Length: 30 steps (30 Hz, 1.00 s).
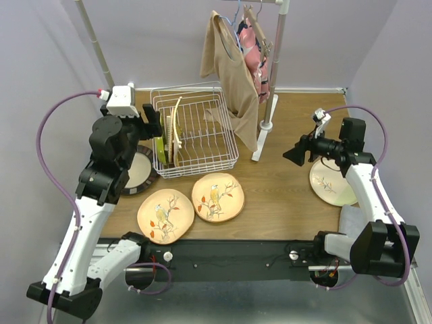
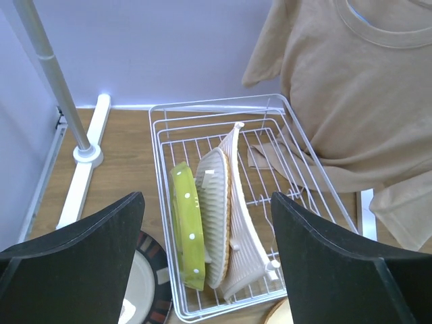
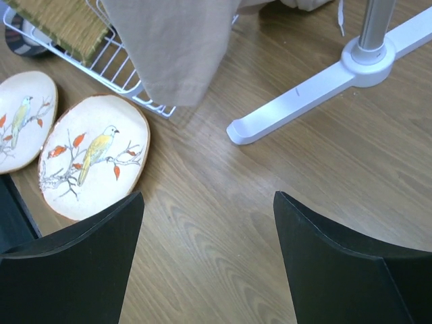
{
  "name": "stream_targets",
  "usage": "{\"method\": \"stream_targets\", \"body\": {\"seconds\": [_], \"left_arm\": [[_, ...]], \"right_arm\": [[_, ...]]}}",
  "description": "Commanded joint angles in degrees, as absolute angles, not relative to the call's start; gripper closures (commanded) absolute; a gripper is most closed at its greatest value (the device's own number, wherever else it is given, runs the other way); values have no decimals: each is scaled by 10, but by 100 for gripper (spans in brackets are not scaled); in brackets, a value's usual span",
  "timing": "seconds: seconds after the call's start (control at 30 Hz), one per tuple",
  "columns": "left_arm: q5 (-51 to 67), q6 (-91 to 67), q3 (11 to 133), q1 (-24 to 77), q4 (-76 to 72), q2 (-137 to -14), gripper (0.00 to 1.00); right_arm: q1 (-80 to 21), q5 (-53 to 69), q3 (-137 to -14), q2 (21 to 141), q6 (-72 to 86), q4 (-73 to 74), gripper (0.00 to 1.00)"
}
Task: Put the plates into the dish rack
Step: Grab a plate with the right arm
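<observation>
The white wire dish rack (image 1: 202,167) stands at the back left of the table. Three plates stand on edge in its left end: a lime dotted one (image 2: 187,226) and two woven-look ones (image 2: 217,202) (image 2: 244,233). My left gripper (image 1: 151,121) (image 2: 206,196) hovers open above and left of them, holding nothing. Two peach bird-painted plates (image 1: 165,214) (image 1: 217,196) lie flat in front of the rack. A dark-rimmed beige plate (image 1: 138,170) lies partly under my left arm. A cream-green plate (image 1: 331,183) lies at the right, beneath my right arm. My right gripper (image 1: 295,154) (image 3: 209,194) is open over bare wood.
A white clothes-rail stand (image 1: 266,125) stands right of the rack, its foot (image 3: 304,94) running across the table. A beige shirt (image 1: 236,74) hangs from it over the rack's right end, with a pink garment (image 1: 255,50) behind.
</observation>
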<state>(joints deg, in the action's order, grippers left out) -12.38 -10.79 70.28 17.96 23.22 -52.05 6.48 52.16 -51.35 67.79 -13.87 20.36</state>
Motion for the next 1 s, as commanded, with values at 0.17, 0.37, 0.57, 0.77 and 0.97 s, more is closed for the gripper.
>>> {"method": "stream_targets", "body": {"seconds": [0.17, 0.37, 0.57, 0.77, 0.97], "left_arm": [[-145, -26, 572, 176, 93, -421, 15], [-192, -11, 490, 176, 43, -363, 15], [-205, -11, 426, 176, 12, -341, 15], [-215, -21, 394, 176, -17, -324, 15], [-212, -21, 386, 176, -28, -323, 15]], "right_arm": [[68, 544, -541, 739, -288, 361, 14], [31, 587, -542, 779, -438, 491, 13], [-54, 567, -529, 802, -438, 478, 13], [-82, 496, -554, 830, -373, 423, 13], [-85, 521, -555, 880, -288, 394, 13]]}}
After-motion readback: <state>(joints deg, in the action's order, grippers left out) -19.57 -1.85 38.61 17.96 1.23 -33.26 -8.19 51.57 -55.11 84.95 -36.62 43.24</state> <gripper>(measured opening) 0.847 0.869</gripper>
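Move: The nearer bird plate, the one on the right of the pair, lies some 25 cm to the right hand's left, about 9 cm back and 18 cm below. Its twin sits about 45 cm left and 16 cm back of that hand; the dish rack's middle is about 35 cm left and 19 cm ahead. The green-edged plate is about 18 cm right and 3 cm back. From the left hand, the nearer bird plate lies about 21 cm right, 9 cm back and 37 cm below. The nearer bird plate is what the open, empty right hand heads for, sinking about 10 cm, sweeping back and left, then easing slightly forward at the end; its wrist swings nearly 30 degrees counter-clockwise and tips down. Beside the rack, the left hand, open too, sinks about 7 cm, edging left and a little back. ##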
